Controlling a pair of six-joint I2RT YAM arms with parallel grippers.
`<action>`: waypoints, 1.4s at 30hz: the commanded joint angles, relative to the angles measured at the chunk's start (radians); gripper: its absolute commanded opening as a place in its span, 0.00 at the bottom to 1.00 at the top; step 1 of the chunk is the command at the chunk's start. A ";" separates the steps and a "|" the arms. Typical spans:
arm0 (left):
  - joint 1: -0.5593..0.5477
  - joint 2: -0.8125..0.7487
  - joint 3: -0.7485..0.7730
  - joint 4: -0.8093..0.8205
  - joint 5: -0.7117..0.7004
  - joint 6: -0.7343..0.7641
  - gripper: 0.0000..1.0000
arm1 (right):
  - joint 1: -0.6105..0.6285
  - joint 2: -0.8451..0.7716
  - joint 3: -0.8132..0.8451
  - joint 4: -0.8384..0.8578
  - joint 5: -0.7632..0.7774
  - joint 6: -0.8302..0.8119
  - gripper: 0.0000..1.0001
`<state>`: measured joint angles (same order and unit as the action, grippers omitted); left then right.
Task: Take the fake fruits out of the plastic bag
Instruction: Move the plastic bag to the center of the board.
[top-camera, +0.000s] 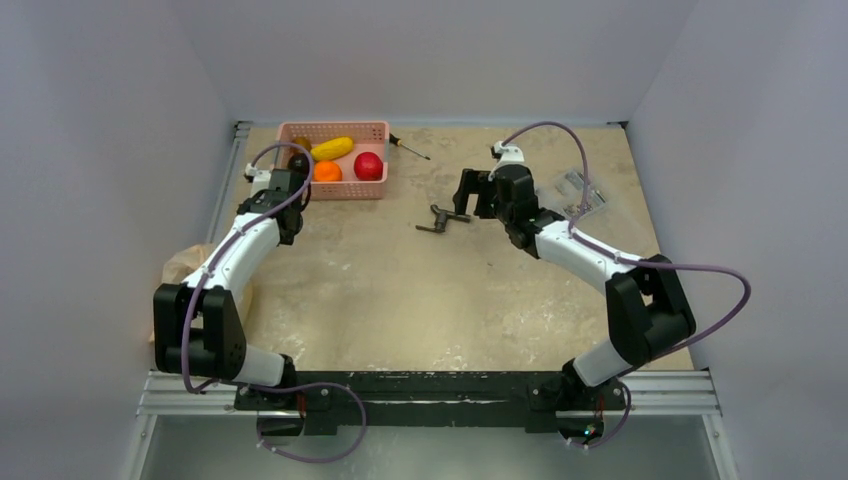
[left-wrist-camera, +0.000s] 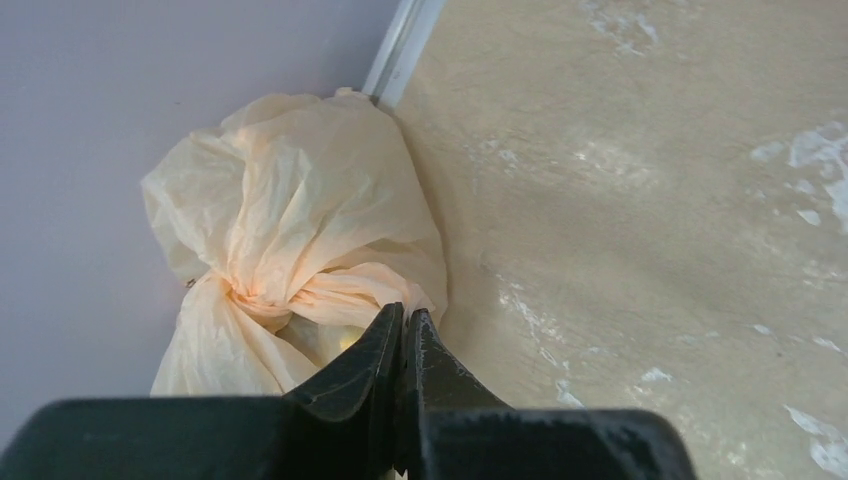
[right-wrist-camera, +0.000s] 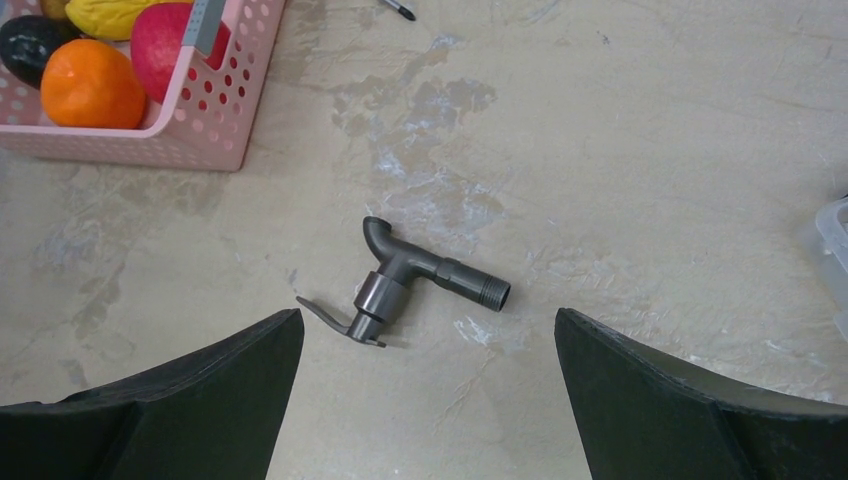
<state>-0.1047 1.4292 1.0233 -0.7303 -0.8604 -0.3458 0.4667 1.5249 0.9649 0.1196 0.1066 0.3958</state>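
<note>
The plastic bag (left-wrist-camera: 290, 200), pale peach and twisted at its neck, lies crumpled against the left wall; in the top view only a part of the plastic bag (top-camera: 183, 264) shows beside my left arm. Something yellowish shows faintly through its film. My left gripper (left-wrist-camera: 405, 318) is shut, with a bit of the bag pinched between its fingertips. A yellow fruit (top-camera: 332, 148) and a dark round fruit (right-wrist-camera: 30, 50) lie in the pink basket (top-camera: 375, 188). My right gripper (top-camera: 472, 195) stands open over the table, empty.
The basket also holds an orange ball (top-camera: 327, 171) and a red apple (top-camera: 368, 166). A dark grey tap fitting (right-wrist-camera: 400, 280) lies just ahead of my right fingers. A small screwdriver (top-camera: 410, 148) lies right of the basket, and a clear packet (top-camera: 575, 190) sits at the far right.
</note>
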 joint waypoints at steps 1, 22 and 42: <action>0.003 -0.007 0.034 0.054 0.179 0.094 0.00 | 0.014 0.026 0.050 0.002 0.029 -0.029 0.99; -0.282 -0.200 -0.027 0.174 0.978 0.417 0.00 | 0.032 0.071 0.078 -0.001 0.007 -0.035 0.99; -0.592 -0.243 -0.045 0.111 0.991 0.462 1.00 | 0.036 0.082 0.089 -0.004 -0.001 -0.050 0.99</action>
<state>-0.7013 1.2919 0.9878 -0.6376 0.2165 0.1135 0.4973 1.6283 1.0096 0.1032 0.1123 0.3679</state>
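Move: The left hand already has the bag's twisted end pinched; the bag's middle lies about 9 cm to its left, 9 back and 8 below. The middle of the board, where the bag is to go, is about 37 cm to its right, 4 ahead and 12 below. The black faucet is about 40 cm right and 12 ahead, the pink basket 16 right and 25 ahead. From the right hand the board's middle is about 6 cm left, 8 back and 14 below. The left hand keeps its pinch on the bag's twisted end and sweeps it some 32 cm to the right, off the left edge towards the middle of the board, first edging slightly forward and then curving back about 9 cm, its height staying within a few centimetres, while the wrist swings clockwise by nearly 90 degrees. Once there it stops and opens its fingers wide around the bag's end, as the right hand, empty and open, sinks about 3 cm near the faucet. ##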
